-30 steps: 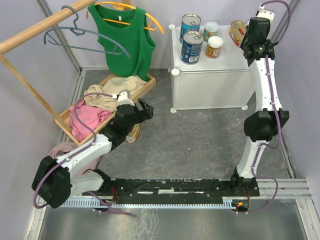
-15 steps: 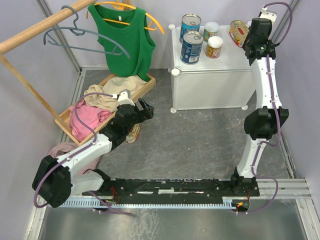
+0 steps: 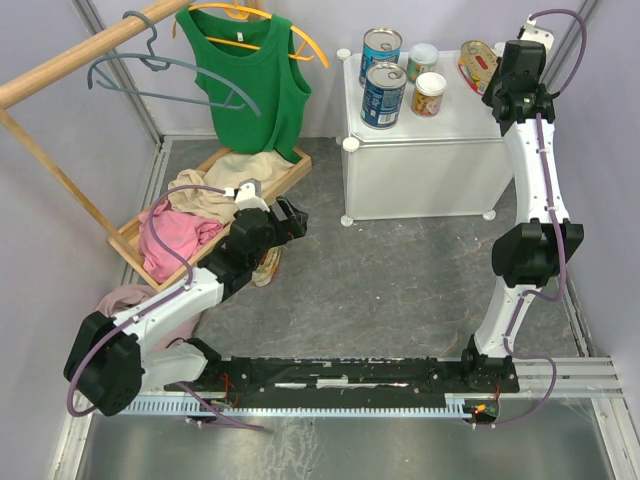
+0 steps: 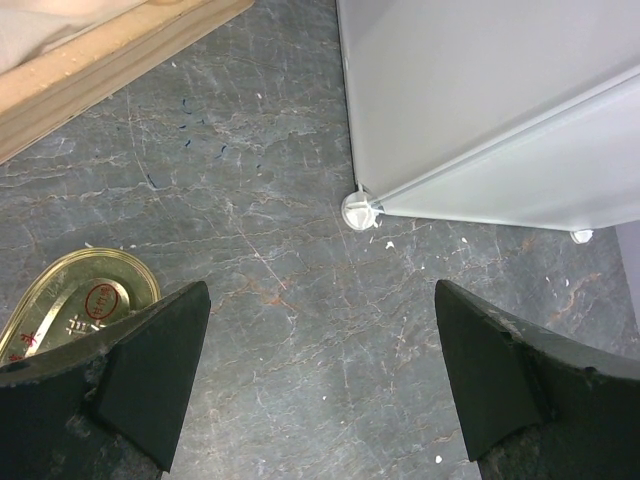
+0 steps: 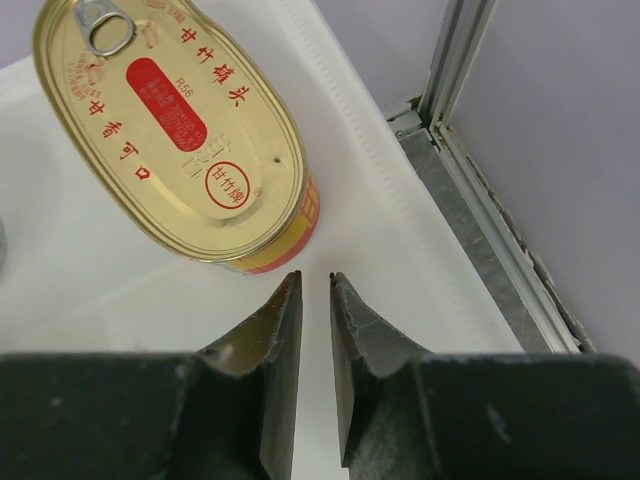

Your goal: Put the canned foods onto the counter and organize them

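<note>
On the white counter (image 3: 450, 130) stand two tall blue cans (image 3: 380, 46) (image 3: 383, 95), a green-labelled small can (image 3: 423, 60) and an orange-labelled one (image 3: 430, 94). A flat oval yellow-red tin (image 3: 475, 62) (image 5: 175, 130) lies at the counter's back right. My right gripper (image 3: 497, 84) (image 5: 315, 275) hovers just in front of that tin, shut, with only a thin gap and nothing in it. Over the stone floor my left gripper (image 3: 290, 220) (image 4: 320, 380) is open and empty. A second oval tin (image 4: 75, 300) (image 3: 268, 265) lies on the floor beside its left finger.
A wooden tray (image 3: 290, 172) of clothes sits at the left of the counter. A green top (image 3: 245, 75) and a grey hanger (image 3: 150, 65) hang from the wooden rail (image 3: 80, 60). A metal frame (image 5: 480, 200) runs along the counter's right edge.
The right gripper has drawn back a little to the right of the oval tin, which stays on the counter. The left arm has not moved.
</note>
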{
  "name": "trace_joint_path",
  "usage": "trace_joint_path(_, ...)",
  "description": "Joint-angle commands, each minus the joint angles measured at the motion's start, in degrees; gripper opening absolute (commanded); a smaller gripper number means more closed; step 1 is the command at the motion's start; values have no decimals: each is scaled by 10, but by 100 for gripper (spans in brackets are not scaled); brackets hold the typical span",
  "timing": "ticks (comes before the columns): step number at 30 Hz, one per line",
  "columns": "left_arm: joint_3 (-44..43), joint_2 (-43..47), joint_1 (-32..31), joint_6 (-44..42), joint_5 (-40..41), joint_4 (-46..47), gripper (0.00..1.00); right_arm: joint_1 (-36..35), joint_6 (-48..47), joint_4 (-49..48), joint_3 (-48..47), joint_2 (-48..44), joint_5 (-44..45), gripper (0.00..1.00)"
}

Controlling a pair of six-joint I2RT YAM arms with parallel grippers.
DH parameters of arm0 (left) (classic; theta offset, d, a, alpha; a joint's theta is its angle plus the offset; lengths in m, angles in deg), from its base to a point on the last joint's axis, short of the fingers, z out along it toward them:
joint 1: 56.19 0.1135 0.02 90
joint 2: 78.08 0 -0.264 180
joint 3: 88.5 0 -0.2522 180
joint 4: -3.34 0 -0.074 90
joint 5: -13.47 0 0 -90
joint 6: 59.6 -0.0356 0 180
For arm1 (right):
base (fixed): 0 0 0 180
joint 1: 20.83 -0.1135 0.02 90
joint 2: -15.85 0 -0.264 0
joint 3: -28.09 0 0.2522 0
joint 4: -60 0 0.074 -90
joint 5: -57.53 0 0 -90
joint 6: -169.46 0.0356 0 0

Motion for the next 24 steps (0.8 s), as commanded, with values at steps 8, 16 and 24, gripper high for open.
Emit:
trace_joint_path(8,-7,16,4,-6,-6,19,99,-1,26,-5,-26,-24,-55,26)
trace_joint_path(16,-14,5,3,-8,-9,19,99,-5,4,-18,11,-60,-62,51)
trace_joint_path(24,-17,-3,4,-8,-14,23,99,-3,-47,9,-19,-53,-61,100)
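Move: The oval can lies flat on the counter, its middle about 8 cm ahead of the right hand, 3 cm to its left and some 2 cm below, with the near end close to the fingertips. The orange jar stands roughly 13 cm to that hand's left and 1 cm ahead, the green can about 15 cm left and 8 cm ahead. From the left hand the oval can is some 30 cm ahead, 42 cm to the right and 15 cm higher. With its fingers still only a quarter open, the right hand first slides about 2 cm left across the near end of the oval can, low over the counter, the wrist swinging counter-clockwise, some 5 degrees in all. Then the fingers spread almost fully while the hand backs off about 1.5 cm and lifts a little less than 2 cm, drawing away from the can without gripping anything. ##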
